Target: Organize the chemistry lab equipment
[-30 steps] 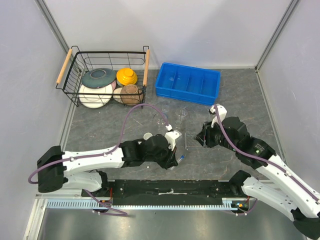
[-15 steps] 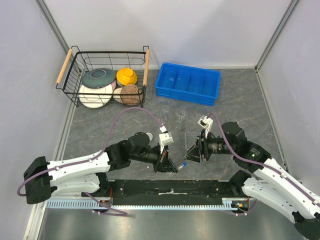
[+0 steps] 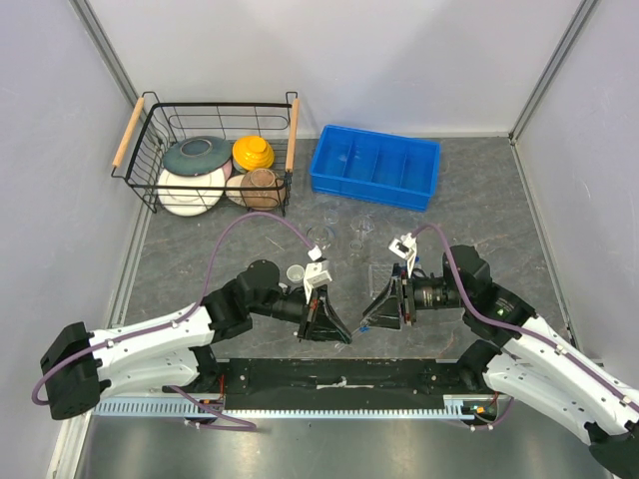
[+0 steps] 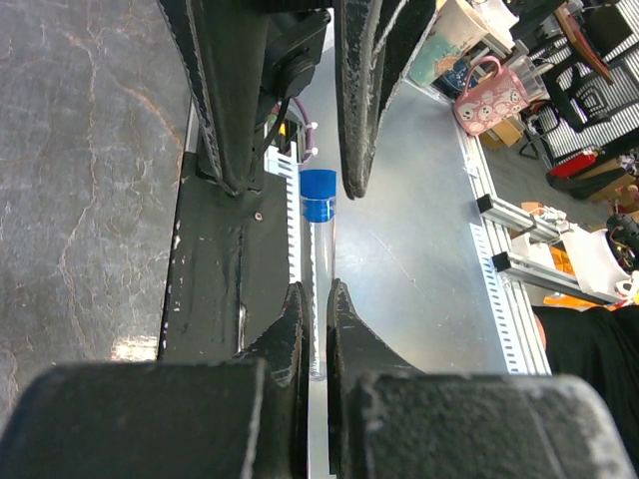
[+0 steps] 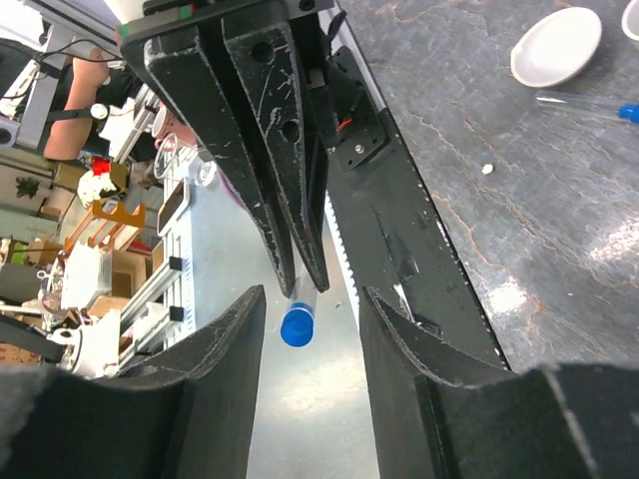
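Observation:
My left gripper [image 3: 342, 333] [image 4: 318, 295] is shut on a clear test tube with a blue cap [image 4: 318, 196] and holds it level above the table's near edge. The capped end [image 5: 298, 324] [image 3: 366, 325] points into my right gripper [image 3: 370, 314] [image 5: 310, 296], which is open, its fingers either side of the cap without touching it. Small clear beakers [image 3: 319, 238] [image 3: 361, 232] stand mid-table. A small white dish [image 3: 296, 272] [image 5: 557, 45] lies near the left arm. A second blue-capped tube [image 5: 589, 105] lies on the table.
A blue divided bin [image 3: 374, 167] sits at the back centre. A black wire basket [image 3: 150, 180] with coloured bowls and plates stands at the back left. The black mounting rail [image 3: 339, 377] runs along the near edge below both grippers.
Both grippers have risen and turned to face each other. The left one brought the blue-capped tube along; the right one now straddles its cap.

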Motion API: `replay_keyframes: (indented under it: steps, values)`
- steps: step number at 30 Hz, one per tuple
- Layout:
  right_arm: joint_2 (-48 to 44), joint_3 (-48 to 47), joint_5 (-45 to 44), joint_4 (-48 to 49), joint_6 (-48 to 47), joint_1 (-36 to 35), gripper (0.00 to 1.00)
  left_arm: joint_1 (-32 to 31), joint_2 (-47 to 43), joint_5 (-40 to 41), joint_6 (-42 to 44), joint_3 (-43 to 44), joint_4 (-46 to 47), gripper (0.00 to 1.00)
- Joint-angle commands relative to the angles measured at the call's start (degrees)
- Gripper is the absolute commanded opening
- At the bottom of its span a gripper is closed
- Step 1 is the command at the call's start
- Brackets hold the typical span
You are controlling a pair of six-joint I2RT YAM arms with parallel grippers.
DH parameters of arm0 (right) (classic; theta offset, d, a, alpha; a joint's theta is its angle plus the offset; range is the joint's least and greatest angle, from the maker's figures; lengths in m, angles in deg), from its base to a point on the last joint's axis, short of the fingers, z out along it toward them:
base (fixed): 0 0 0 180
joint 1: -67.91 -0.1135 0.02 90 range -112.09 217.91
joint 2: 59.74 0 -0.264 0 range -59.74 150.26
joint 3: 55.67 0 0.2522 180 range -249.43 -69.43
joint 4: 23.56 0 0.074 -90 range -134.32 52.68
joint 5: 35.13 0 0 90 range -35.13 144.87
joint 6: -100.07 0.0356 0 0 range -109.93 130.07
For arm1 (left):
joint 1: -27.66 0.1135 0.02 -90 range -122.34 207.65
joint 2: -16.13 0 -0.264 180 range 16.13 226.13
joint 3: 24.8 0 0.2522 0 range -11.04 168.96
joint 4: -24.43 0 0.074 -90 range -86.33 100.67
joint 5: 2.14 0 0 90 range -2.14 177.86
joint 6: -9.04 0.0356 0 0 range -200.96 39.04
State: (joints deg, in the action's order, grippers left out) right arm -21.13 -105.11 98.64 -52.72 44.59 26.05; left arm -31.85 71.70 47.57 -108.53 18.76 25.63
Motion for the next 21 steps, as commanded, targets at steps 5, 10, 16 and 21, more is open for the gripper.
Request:
replay_keyframes:
  steps: [5,10,16,21]
  values:
    - [-0.38,0.96,1.41,5.38,2.30,-2.60,0.47,2.02,0.41,-4.00,-0.64,0.08,6.04,0.02]
    - [-0.03,0.79,0.62,5.55,2.39,-3.57,0.37,2.73,0.50,-4.18,-0.99,0.08,6.48,0.02]
    - [0.50,-0.09,-3.16,3.89,1.16,-4.10,0.00,2.73,0.94,-4.18,-1.34,-0.18,6.66,0.02]
    - [0.50,-3.16,-12.18,-2.68,-3.57,-4.19,0.00,2.82,1.56,0.29,-1.52,1.22,-0.08,0.62]
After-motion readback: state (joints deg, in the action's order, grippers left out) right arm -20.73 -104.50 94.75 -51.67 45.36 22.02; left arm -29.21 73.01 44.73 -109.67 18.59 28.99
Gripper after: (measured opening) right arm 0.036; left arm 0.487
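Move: Just off the right fingers, about 2 cm back, 1 cm to the left and a touch below, is the blue cap of the test tube; the clear rack stands some 7 cm ahead of that hand, 7 cm to its right and 20 cm below. The left hand already grips the tube's glass, the right gripper about 7 cm to its right, 3 cm ahead and 2 cm higher. A white dish lies roughly 11 cm ahead of the left hand, 11 cm to its left and 18 cm below. Easing back about 1 cm and slightly left, the right hand brings its half-open fingers around the blue cap and pinches it shut, then drifts forward a little. The left hand, still holding the glass, creeps up and forward about 1 cm, then opens to half width and lets go once the cap is gripped, sinking slightly. ##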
